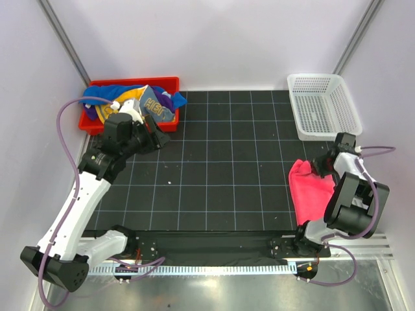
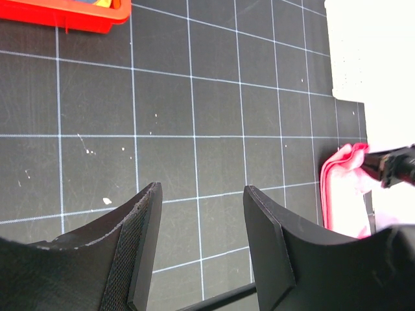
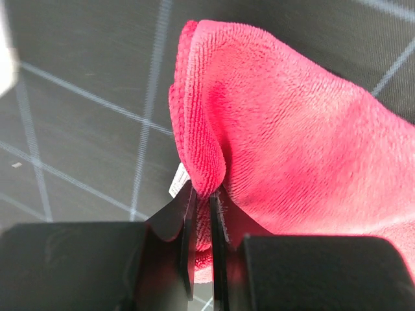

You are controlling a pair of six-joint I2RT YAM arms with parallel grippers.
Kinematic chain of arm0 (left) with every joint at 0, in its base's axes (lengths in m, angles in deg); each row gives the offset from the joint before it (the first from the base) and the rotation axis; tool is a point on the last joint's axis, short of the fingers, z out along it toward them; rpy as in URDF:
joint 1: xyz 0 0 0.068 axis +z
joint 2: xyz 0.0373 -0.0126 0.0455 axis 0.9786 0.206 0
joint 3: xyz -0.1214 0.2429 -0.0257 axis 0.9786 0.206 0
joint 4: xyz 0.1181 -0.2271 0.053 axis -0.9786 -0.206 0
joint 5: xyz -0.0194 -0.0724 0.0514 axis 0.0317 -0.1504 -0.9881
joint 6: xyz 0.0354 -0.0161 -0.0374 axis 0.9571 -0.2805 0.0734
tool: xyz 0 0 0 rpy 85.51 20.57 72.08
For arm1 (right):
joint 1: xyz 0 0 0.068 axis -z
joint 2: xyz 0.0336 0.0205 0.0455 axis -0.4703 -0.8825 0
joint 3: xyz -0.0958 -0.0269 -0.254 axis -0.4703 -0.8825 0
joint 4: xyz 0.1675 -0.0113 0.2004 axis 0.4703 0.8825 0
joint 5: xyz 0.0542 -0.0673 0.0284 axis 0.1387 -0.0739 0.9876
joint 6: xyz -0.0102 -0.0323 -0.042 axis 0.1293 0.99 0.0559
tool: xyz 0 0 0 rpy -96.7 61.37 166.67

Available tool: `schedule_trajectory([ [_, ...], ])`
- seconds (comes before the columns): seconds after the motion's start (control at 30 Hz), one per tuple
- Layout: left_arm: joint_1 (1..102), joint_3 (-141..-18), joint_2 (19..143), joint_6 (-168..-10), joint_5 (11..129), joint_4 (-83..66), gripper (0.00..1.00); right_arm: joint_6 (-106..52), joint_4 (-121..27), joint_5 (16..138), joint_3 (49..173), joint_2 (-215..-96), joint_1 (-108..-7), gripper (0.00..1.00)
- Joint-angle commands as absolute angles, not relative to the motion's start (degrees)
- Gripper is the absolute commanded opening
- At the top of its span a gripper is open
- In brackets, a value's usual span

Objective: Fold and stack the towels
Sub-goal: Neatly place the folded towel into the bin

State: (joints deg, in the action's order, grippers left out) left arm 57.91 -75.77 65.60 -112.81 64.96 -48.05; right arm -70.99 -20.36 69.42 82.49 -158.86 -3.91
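A hot pink towel (image 1: 310, 193) lies folded on the right side of the black gridded mat, by the right arm. My right gripper (image 3: 202, 191) is shut on a fold at that pink towel's (image 3: 292, 129) edge, with a small white label beside the pinch. From the left wrist the same pink towel (image 2: 340, 188) shows at the far right. Several more towels (image 1: 126, 97), blue, yellow and purple, are heaped in the red bin. My left gripper (image 2: 201, 194) hangs open over bare mat just in front of that bin, with nothing between its fingers.
The red plastic bin (image 1: 165, 83) stands at the back left, its edge (image 2: 78, 19) showing in the left wrist view. A white mesh basket (image 1: 323, 107) sits at the back right. White walls close the mat on three sides.
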Motion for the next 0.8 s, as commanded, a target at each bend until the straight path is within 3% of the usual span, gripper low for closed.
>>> schedule_trajectory([
  [0.0,58.25,-74.63,63.77,-111.87,66.85,-46.68,0.57,-66.59,-19.68,71.79,87.28,-154.80,-3.09,0.01],
  [0.23,58.25,-72.61,62.54,-111.17,67.82,-46.42,0.57,-64.74,-19.06,71.70,93.53,-153.21,-2.83,0.01],
  [0.47,58.25,-71.73,62.28,-110.82,68.96,-46.24,0.56,-65.18,-22.74,75.39,101.27,-159.10,-2.83,0.01],
  [0.77,58.25,-71.20,62.10,-110.90,69.58,-45.80,0.56,-66.76,-25.21,71.53,110.48,-163.49,-2.74,0.01],
])
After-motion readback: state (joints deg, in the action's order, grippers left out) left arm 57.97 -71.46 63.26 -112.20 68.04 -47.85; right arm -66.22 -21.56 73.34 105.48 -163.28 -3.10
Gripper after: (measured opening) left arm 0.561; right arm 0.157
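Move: The folded towel is already pinched at its far end in the right hand, and most of it lies about 10 cm behind the hand and 3 cm to its left, slightly lower. The white bin's middle is roughly 27 cm ahead and 9 cm to the right, about level with the hand; its near rim stands some 14 cm ahead, 8 cm right and 5 cm higher. From the idle left hand, the bin lies about 27 cm ahead, 63 cm right and 24 cm down. The pink towel, still pinched by its far end, is raised about 12 cm and carried some 10 cm forward towards the white bin by the right hand, with a slight shift to the right. The climb comes quickly at first, then forward travel takes over, while the wrist tips the fingers outward by nearly 20 degrees. The left hand, open and empty, sinks and draws back about 2 cm. ##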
